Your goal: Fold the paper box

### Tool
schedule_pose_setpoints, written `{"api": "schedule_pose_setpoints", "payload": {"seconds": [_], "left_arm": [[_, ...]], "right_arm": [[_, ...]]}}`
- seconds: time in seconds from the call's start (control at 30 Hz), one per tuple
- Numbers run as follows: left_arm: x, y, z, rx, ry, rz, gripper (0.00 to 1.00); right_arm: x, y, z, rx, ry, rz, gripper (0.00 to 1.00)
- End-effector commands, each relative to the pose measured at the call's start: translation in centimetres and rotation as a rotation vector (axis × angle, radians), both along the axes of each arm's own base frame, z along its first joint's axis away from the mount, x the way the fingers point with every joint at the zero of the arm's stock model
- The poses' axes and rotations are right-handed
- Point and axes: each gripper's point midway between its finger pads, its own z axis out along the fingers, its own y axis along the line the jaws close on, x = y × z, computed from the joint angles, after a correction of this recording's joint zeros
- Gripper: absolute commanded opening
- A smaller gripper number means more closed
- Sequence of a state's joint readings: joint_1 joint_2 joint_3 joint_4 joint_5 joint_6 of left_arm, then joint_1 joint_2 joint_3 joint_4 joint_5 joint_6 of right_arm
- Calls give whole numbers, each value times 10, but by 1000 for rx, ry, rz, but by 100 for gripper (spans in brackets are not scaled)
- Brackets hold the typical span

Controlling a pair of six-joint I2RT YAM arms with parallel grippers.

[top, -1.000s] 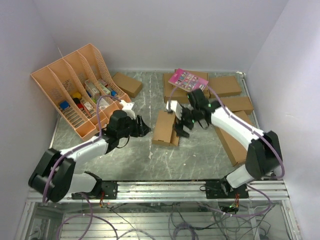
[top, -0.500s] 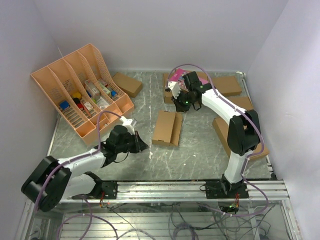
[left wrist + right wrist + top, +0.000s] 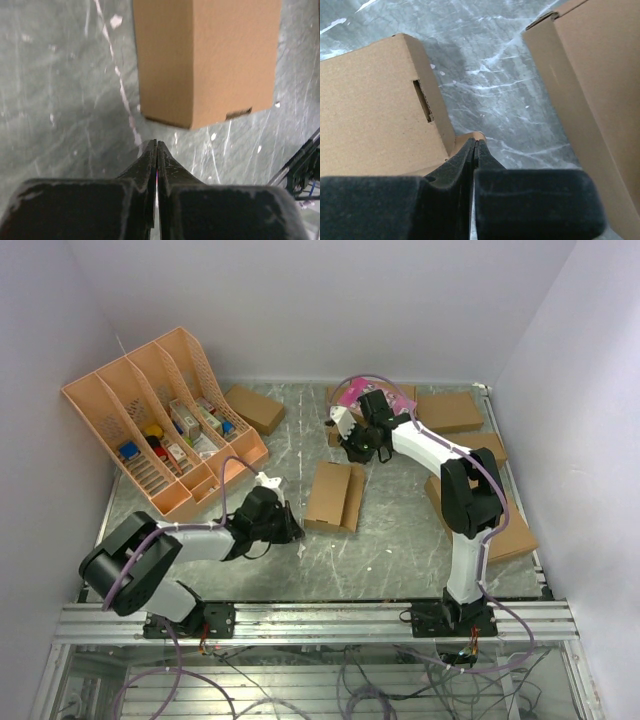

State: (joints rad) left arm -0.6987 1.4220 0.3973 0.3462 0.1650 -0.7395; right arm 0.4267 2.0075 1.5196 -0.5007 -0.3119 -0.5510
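Note:
The paper box (image 3: 335, 496) lies on the grey table near the middle, plain brown with raised sides and an open flap; it fills the top of the left wrist view (image 3: 207, 60). My left gripper (image 3: 294, 532) rests low on the table just left of the box's near corner, jaws pressed together and empty (image 3: 156, 143), a short gap from the cardboard edge. My right gripper (image 3: 355, 450) is further back, beside the box with the pink card (image 3: 372, 398), right at the paper box's far edge. Its jaws are shut (image 3: 475, 142), with a small rounded cardboard tab showing just past the tips.
An orange file rack (image 3: 150, 420) holding small items stands at the back left. Brown boxes lie at the back (image 3: 254, 407), back right (image 3: 450, 411) and along the right side (image 3: 500, 530). In the right wrist view, cardboard boxes flank the gripper left (image 3: 370, 115) and right (image 3: 600, 90).
Both grippers have gone from open to shut. The right arm has moved back along the paper box toward the pink-card box. The left gripper has slid nearer and toward the paper box's corner.

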Motion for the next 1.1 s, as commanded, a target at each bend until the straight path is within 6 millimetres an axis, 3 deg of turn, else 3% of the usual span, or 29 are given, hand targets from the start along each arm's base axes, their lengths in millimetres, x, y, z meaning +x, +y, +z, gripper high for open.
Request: {"api": "schedule_pose_setpoints", "payload": {"seconds": [0.0,0.27,0.6,0.87,1.07], "left_arm": [[26,-8,7,41,-57,28,8],[45,12,6,159,-53,119,9],[82,34,20,243,-90,142,10],[114,19,15,286,-98,43,11],[134,-1,16,280,-111,-49,11]], "right_arm": [[-4,9,-2,37,5,58,0],[-39,6,-10,56,62,146,0],[-112,-18,-6,37,149,194,0],[-189,-20,-19,6,239,340,0],[-219,-26,-26,4,295,411,0]]}}
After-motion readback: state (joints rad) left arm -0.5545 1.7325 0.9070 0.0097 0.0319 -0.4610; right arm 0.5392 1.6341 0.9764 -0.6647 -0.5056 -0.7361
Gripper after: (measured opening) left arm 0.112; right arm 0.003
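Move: Off the left hand's shut fingers, the paper box's middle lies about 10 cm ahead and 7 cm right, roughly level in height; the orange tray is some 29 cm ahead and 30 cm left. From the right hand's shut fingers the paper box's middle is about 11 cm back, 5 cm left and 3 cm lower, while the magazine box is some 11 cm ahead and 4 cm right, a little lower. Sweeping opposite ways with shut fingers, the two hands work the box round between them: the right draws back about 20 cm, sinking slightly, with its fingertips at the slotted far end, its wrist tipping down and turning counter-clockwise. The left pushes forward about 12 cm from the near left corner, bowing left midway and rolling its left side up. ##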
